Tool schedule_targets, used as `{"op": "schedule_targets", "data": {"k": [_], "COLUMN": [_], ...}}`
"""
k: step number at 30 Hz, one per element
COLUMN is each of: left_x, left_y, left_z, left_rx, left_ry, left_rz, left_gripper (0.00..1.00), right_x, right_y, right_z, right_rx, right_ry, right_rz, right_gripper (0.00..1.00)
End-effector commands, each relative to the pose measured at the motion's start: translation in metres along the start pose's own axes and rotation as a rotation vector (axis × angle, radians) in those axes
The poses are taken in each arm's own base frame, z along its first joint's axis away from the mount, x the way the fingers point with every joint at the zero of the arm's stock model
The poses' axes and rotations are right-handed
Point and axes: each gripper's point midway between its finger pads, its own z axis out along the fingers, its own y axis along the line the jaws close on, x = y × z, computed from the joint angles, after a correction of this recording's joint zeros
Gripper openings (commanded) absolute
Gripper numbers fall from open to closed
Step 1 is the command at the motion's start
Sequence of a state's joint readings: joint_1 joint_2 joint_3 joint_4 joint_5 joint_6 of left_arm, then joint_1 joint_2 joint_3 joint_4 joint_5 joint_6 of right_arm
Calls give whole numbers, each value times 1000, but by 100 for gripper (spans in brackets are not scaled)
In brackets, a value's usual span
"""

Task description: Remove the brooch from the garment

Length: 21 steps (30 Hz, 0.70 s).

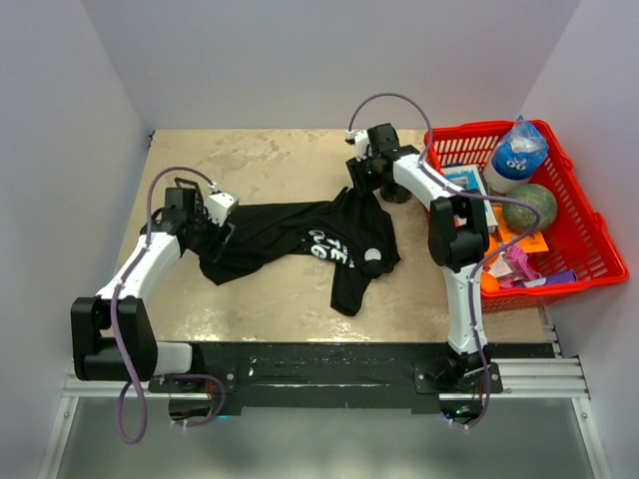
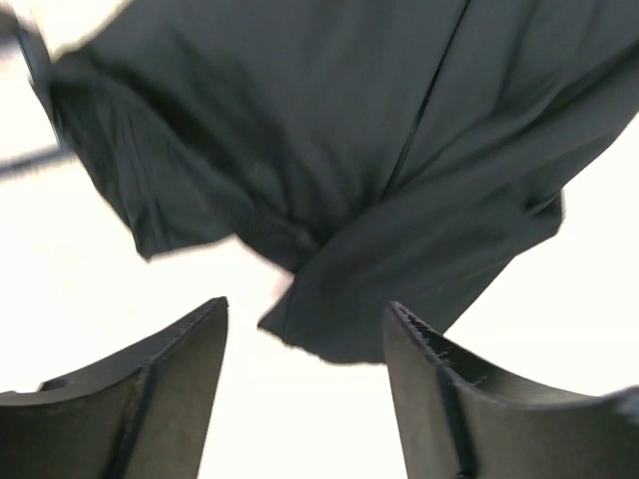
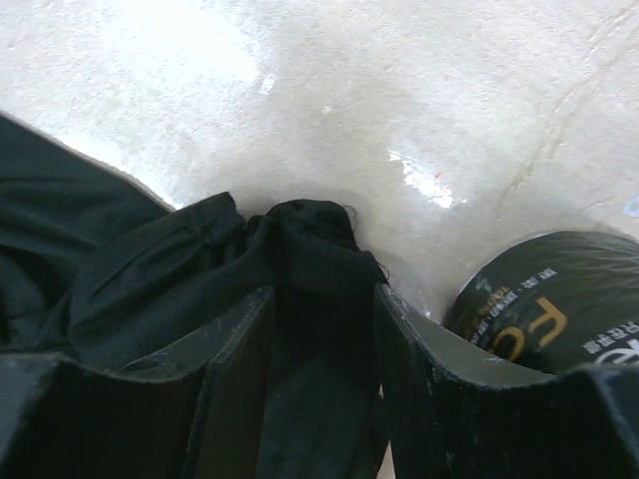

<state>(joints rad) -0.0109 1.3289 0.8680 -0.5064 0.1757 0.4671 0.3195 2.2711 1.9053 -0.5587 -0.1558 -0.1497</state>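
Note:
The garment (image 1: 290,235), a black T-shirt with white lettering, lies crumpled across the middle of the table. My left gripper (image 1: 217,239) sits at its left end. In the left wrist view that gripper (image 2: 308,311) stands open, with a corner of the garment (image 2: 329,200) just beyond its fingertips and nothing held. My right gripper (image 1: 363,183) is at the shirt's far right edge. Up close, it (image 3: 321,291) is partly open, with a bunched fold of the garment (image 3: 310,249) between its fingers (image 3: 235,349). The brooch does not show in any view.
A dark tape roll (image 1: 397,190) stands just right of the right gripper, and it is close by as the roll (image 3: 554,299) in the wrist view. A red basket (image 1: 589,225) at the right holds a bottle (image 1: 516,155), a green ball (image 1: 537,205) and small items. Walls enclose the table.

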Motion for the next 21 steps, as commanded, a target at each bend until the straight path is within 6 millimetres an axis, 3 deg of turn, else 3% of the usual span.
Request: {"op": "schedule_targets", "data": {"k": [1, 5, 7, 9, 12, 13, 14, 16, 17, 21], "left_x": [28, 50, 54, 55, 55, 53, 54, 44, 41, -8], "left_y": [4, 6, 5, 4, 2, 0, -1, 0, 1, 32], "left_z": [1, 7, 12, 20, 26, 28, 28, 27, 24, 1], "left_rx": [-29, -46, -37, -16, 23, 41, 58, 76, 80, -10], "left_ry": [104, 165, 184, 202, 215, 208, 214, 191, 190, 84], "left_rz": [-1, -50, -66, -69, -54, -44, -25, 1, 8, 33], "left_gripper": [70, 70, 70, 66, 56, 51, 39, 22, 4, 0], "right_x": [-22, -10, -7, -3, -9, -14, -16, -33, -40, -84], "right_y": [-26, -27, -22, -8, 5, 5, 5, -5, -8, -28], "right_z": [-16, -1, 4, 11, 7, 3, 1, -15, -23, -82], "right_rx": [126, 124, 91, 8, -76, -77, -69, -49, -46, 7], "right_ry": [-65, -31, -24, -12, -28, -39, -47, -94, -116, -268], "right_rz": [-16, -16, -17, -22, -34, -36, -41, -35, -30, -46], "right_gripper": [49, 52, 45, 29, 14, 2, 0, 0, 0, 0]}}
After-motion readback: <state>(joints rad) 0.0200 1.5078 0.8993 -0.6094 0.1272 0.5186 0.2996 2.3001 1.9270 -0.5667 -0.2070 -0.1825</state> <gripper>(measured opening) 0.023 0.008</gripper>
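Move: The garment's near left corner lies about 7 cm below my left hand, some 3 cm back and 2 cm to its left; another loose corner sits roughly 7 cm left of it and 4 cm farther out. The garment's far right bunched edge is right between my open right fingers, about 2 cm down. The black can stands some 8 cm to the right of that edge, and the white round spot lies about 18 cm back and 3 cm right of my right hand. My left hand sinks about 6 cm onto the garment's near corner, drawing back some 3 cm and a little left while the fingers tip about 15 degrees further down; it shuts on the cloth and starts up again by a centimetre or two. My right hand edges right and back left by a centimetre, dips some 2 cm beside the can, pinches the bunched edge, then eases up slightly. ##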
